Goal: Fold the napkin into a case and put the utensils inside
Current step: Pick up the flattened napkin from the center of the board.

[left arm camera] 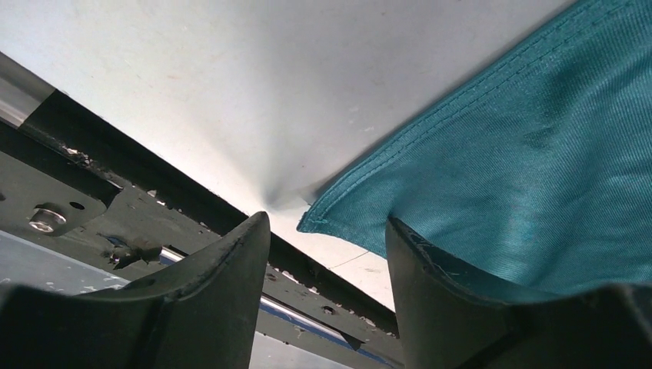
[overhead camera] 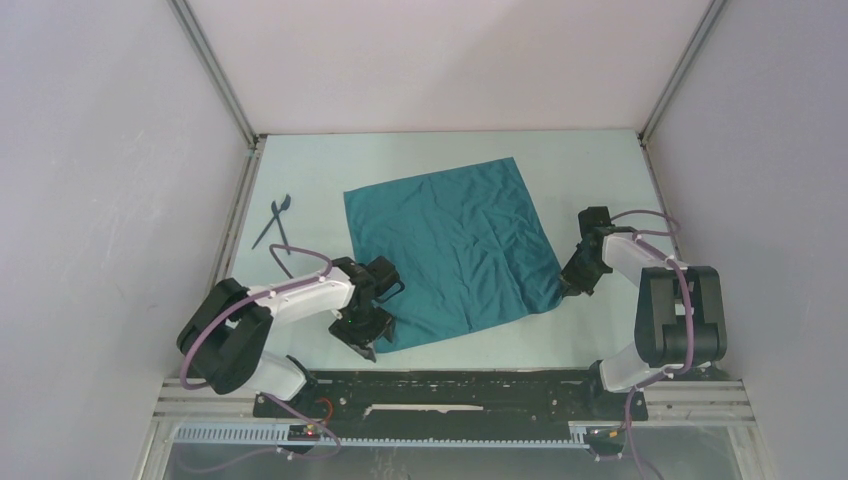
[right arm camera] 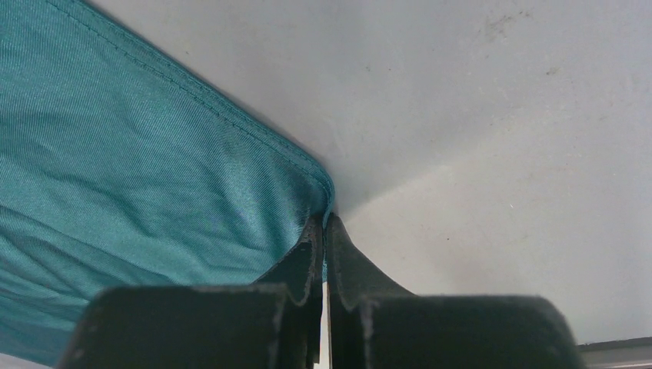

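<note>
The teal napkin (overhead camera: 450, 250) lies spread flat on the white table, not folded into a case. My left gripper (overhead camera: 362, 340) stands open at the napkin's near-left corner (left arm camera: 315, 219), which pokes into the gap between its fingers (left arm camera: 231, 261) without being pinched; the right finger is over the cloth edge. My right gripper (overhead camera: 568, 288) is shut on the napkin's near-right corner (right arm camera: 319, 192), the hem caught between its fingertips (right arm camera: 325, 227). The dark utensils (overhead camera: 277, 222) lie crossed on the table at the far left, away from both grippers.
The black base rail (overhead camera: 450, 385) runs along the table's near edge, just behind the left gripper (left arm camera: 328, 223). Grey walls and aluminium posts (overhead camera: 215, 70) close the table in on three sides.
</note>
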Available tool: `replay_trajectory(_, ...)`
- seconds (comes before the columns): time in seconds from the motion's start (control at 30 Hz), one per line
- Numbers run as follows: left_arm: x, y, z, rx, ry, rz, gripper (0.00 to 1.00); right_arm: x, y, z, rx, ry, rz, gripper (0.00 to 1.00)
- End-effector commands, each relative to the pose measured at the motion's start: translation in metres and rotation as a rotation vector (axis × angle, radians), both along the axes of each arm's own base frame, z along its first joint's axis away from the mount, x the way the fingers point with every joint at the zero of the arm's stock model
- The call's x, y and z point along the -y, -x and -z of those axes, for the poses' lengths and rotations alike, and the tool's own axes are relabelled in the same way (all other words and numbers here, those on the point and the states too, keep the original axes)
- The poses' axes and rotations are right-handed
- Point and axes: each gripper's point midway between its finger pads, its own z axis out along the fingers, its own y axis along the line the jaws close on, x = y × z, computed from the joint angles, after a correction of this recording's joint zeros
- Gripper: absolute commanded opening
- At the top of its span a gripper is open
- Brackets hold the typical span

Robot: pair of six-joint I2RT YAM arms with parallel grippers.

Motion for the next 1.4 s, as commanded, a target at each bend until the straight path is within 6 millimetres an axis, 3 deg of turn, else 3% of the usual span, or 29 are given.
replay_trajectory(0.0, -0.001, -0.014, -0.008, 0.050, -0.018, -0.012, 0.64, 0.001, 0.006, 0.016, -0.030, 0.000, -0.015, 0.00)
replay_trajectory(0.43, -0.012, -0.013, 0.021, 0.072, -0.026, -0.044, 0.56, 0.000, 0.007, 0.017, -0.037, -0.011, -0.020, 0.00)
replay_trajectory(0.8, -0.027, 0.000, 0.045, 0.076, -0.050, -0.089, 0.36, 0.001, 0.008, 0.018, -0.043, -0.010, -0.017, 0.00)
replay_trajectory(1.0, -0.027, -0.006, 0.042, 0.116, -0.041, -0.085, 0.18, -0.001, 0.009, 0.017, -0.042, -0.014, -0.018, 0.00)
replay_trajectory(1.1, -0.029, -0.009, 0.039, 0.124, -0.042, -0.086, 0.01, -0.002, 0.008, 0.013, -0.026, -0.019, -0.020, 0.00)
replay_trajectory(1.37, -0.034, -0.028, 0.014, 0.240, -0.043, -0.082, 0.02, -0.003, 0.006, 0.001, 0.033, -0.025, -0.027, 0.00)
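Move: The napkin's near-left corner lies almost straight under the left hand's open fingers, about 1 cm below, with the board's near edge some 4 cm back from that corner. The napkin's near-right corner, already held by the right hand, is roughly 14 cm ahead and 37 cm to the right of the left hand. From the right hand, the near-left corner lies about 14 cm back and 37 cm to the left, at about the same height. Left hand edges forward, dips about 1 cm, pinches the napkin's near-left corner, then rises slightly; right keeps hold. ##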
